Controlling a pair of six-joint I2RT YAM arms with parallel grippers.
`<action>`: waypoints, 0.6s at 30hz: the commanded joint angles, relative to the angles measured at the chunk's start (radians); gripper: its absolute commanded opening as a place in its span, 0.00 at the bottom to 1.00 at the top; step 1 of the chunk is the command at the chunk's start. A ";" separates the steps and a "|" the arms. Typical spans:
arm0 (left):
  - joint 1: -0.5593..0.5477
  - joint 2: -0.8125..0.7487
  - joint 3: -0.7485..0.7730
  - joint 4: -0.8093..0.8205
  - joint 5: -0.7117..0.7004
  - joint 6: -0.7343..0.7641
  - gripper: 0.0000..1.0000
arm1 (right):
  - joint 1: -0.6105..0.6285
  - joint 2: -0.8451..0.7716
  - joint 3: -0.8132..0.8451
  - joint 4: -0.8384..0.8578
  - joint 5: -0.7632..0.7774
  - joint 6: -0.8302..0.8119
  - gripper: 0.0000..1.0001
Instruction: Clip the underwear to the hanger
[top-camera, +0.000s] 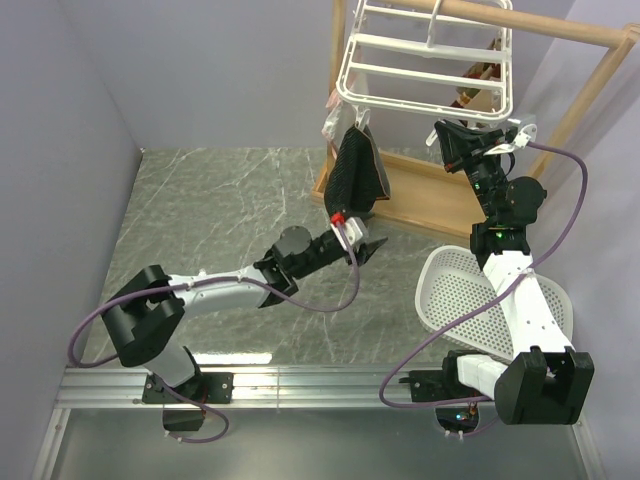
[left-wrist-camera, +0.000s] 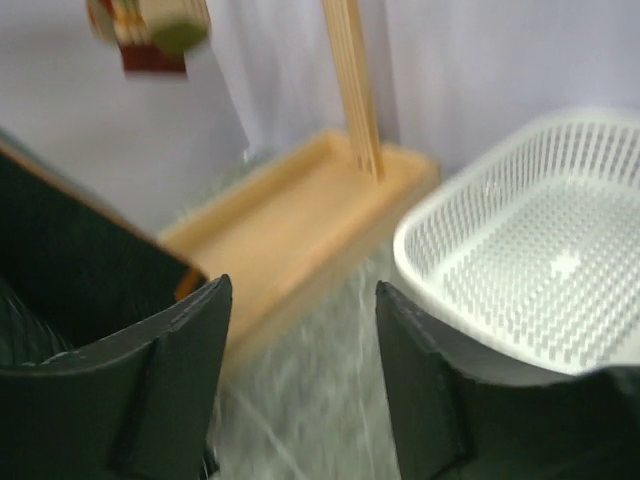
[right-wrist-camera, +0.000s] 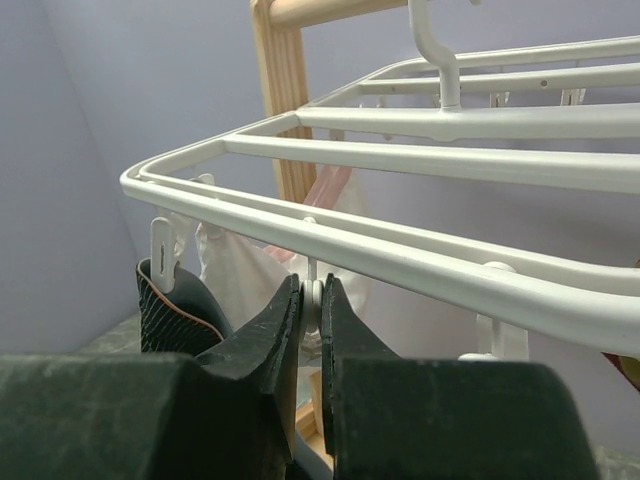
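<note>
The white hanger (top-camera: 425, 60) hangs from a wooden rod; its bars fill the right wrist view (right-wrist-camera: 420, 160). The black underwear (top-camera: 358, 170) dangles bunched from a clip at the hanger's near left corner, and shows in the right wrist view (right-wrist-camera: 170, 310) with its orange trim and in the left wrist view (left-wrist-camera: 70, 260). My left gripper (top-camera: 362, 246) is open and empty just below the underwear's lower end; its jaws (left-wrist-camera: 305, 290) stand wide apart. My right gripper (top-camera: 470, 140) is shut on a small white clip (right-wrist-camera: 312, 298) under the hanger's front bar.
A light wooden frame with a tray base (top-camera: 430, 205) holds the hanger's rod. A white perforated basket (top-camera: 455, 290) lies at the right, near the right arm. A whitish pouch (right-wrist-camera: 240, 270) and a brown item (top-camera: 472, 95) hang from other clips.
</note>
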 joint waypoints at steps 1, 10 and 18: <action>-0.020 0.008 -0.063 0.031 -0.044 0.056 0.66 | 0.010 -0.008 0.053 -0.004 0.024 -0.013 0.00; -0.021 0.164 -0.044 0.173 -0.099 0.122 0.79 | 0.014 -0.020 0.056 -0.019 0.035 -0.021 0.00; -0.034 0.301 0.029 0.228 -0.190 0.149 0.86 | 0.014 -0.023 0.056 -0.027 0.036 -0.017 0.00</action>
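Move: The underwear hangs from the hanger's left clip, its middle some 11 cm ahead of the empty left hand, 3 cm to its left and 6 cm below. The clip in the right fingers is about 11 cm ahead of the left hand, 13 cm right and 16 cm up. The wooden tray's middle lies roughly 20 cm ahead, 13 cm right and 27 cm down. From the right hand, the underwear is level in reach, about 16 cm left and 22 cm lower. Fast and almost straight down at first, the left hand sinks about 11 cm just on the near side of the hanging underwear, its rightward-pointing fingers dipping some 10 degrees and opening wider. As the drop eases, it edges 2–3 cm forward and a little right towards the cloth's lower part. The right hand stays put, still pinching its clip under the hanger's front bar. ##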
